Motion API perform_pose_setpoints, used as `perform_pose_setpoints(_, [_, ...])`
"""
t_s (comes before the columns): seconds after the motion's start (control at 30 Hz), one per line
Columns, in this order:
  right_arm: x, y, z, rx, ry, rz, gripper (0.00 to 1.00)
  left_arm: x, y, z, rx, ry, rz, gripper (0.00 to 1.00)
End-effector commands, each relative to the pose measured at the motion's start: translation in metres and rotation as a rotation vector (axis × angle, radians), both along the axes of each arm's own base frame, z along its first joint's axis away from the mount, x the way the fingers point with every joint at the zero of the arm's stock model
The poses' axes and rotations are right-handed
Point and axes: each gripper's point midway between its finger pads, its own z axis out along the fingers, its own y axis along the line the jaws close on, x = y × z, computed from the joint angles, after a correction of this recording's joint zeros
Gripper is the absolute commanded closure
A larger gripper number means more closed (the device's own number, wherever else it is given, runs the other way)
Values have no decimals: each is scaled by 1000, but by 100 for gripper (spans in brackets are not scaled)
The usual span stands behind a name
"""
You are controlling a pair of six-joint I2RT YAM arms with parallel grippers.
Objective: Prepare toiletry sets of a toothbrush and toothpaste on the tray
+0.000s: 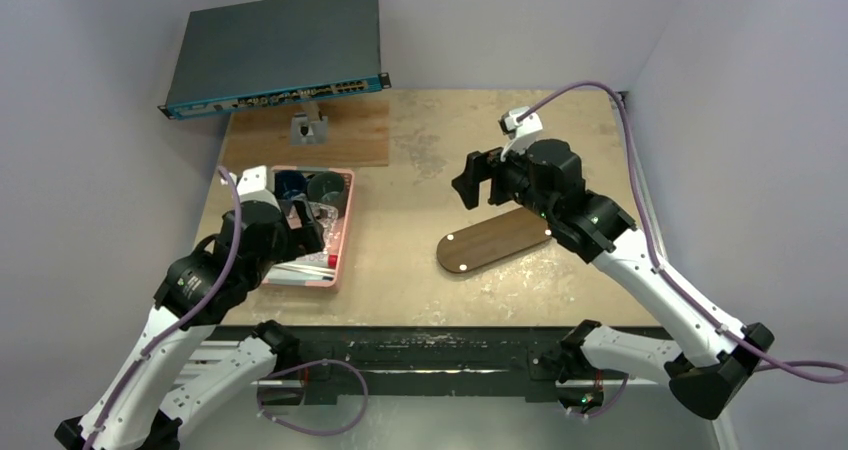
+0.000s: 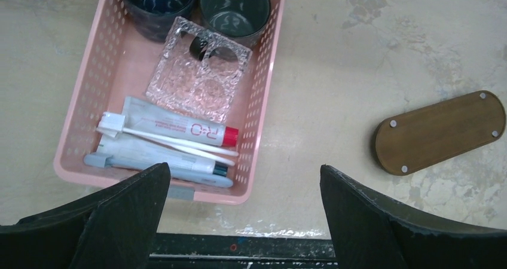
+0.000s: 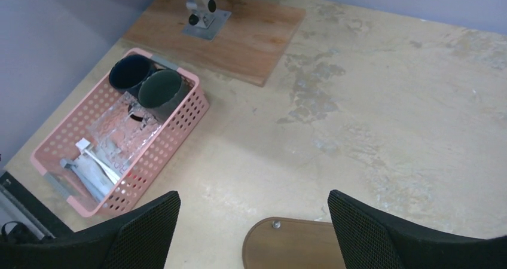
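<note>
The toiletry items lie in the near end of a pink basket (image 2: 89, 95). A white toothbrush (image 2: 173, 142) rests across a silver tube with a red cap (image 2: 173, 125). Below them are a second tube with a dark cap (image 2: 161, 159) and a pale grey toothbrush (image 2: 179, 176). The dark brown tray (image 1: 495, 240) lies bare at mid table, also seen in the left wrist view (image 2: 439, 131) and the right wrist view (image 3: 293, 245). My left gripper (image 2: 242, 170) hangs open above the basket's near right corner. My right gripper (image 3: 254, 194) is open above the tray's left end, holding nothing.
Two dark mugs (image 2: 158, 0) (image 2: 234, 6) and a clear glass holder (image 2: 200, 69) fill the basket's far end. A network switch (image 1: 275, 50) stands on a post above a wooden board (image 1: 310, 135) at the back left. Grey walls close in on both sides.
</note>
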Motion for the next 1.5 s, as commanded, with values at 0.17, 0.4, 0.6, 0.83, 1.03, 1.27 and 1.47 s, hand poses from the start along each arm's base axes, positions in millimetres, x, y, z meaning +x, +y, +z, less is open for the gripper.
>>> perform_pose_setpoints(0.17, [-3, 36, -32, 4, 68, 148, 7, -26, 34, -34, -58, 147, 332, 9])
perform_pose_setpoints(0.4, [-8, 47, -50, 1, 104, 187, 7, -45, 41, -57, -177, 213, 508, 15])
perform_pose_setpoints(0.6, [-7, 48, -62, -14, 121, 181, 7, -57, 39, -73, -294, 257, 609, 17])
perform_pose_setpoints(0.83, [-6, 46, -75, -46, 136, 173, 7, -69, 42, -95, -351, 311, 739, 20])
perform_pose_setpoints(1.03, [-8, 47, -82, -47, 146, 182, 7, -61, 30, -106, -353, 357, 742, 24])
perform_pose_setpoints(1.27, [-10, 45, -84, -55, 143, 187, 7, -52, 23, -122, -358, 412, 741, 30])
perform_pose_setpoints(1.47, [-13, 47, -87, -46, 151, 203, 7, -39, 24, -138, -378, 466, 744, 36])
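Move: The blue toothbrush at the basket's near end lies about 8 cm left of the left hand, 3 cm back and 23 cm below it. From that hand the red-capped toothpaste lies 5 cm left and 2 cm ahead, the clear holder 4 cm left and 9 cm ahead, both similarly low. From the right hand, the brown tray lies about 8 cm right, 3 cm back and 31 cm below, and the blue toothbrush 32 cm left and 9 cm back. The left hand sinks about 13 cm towards the basket's near right corner and the blue toothbrush there, first swinging back and left, then easing slightly forward near the end, while it turns counter-clockwise some 45 degrees, tips its fingers further down and closes them by about a third, still empty. The right hand, empty and open, comes down about 10 cm and shifts some 4 cm left beside the tray's left end, mostly early on, with a small counter-clockwise turn and downward tip. ##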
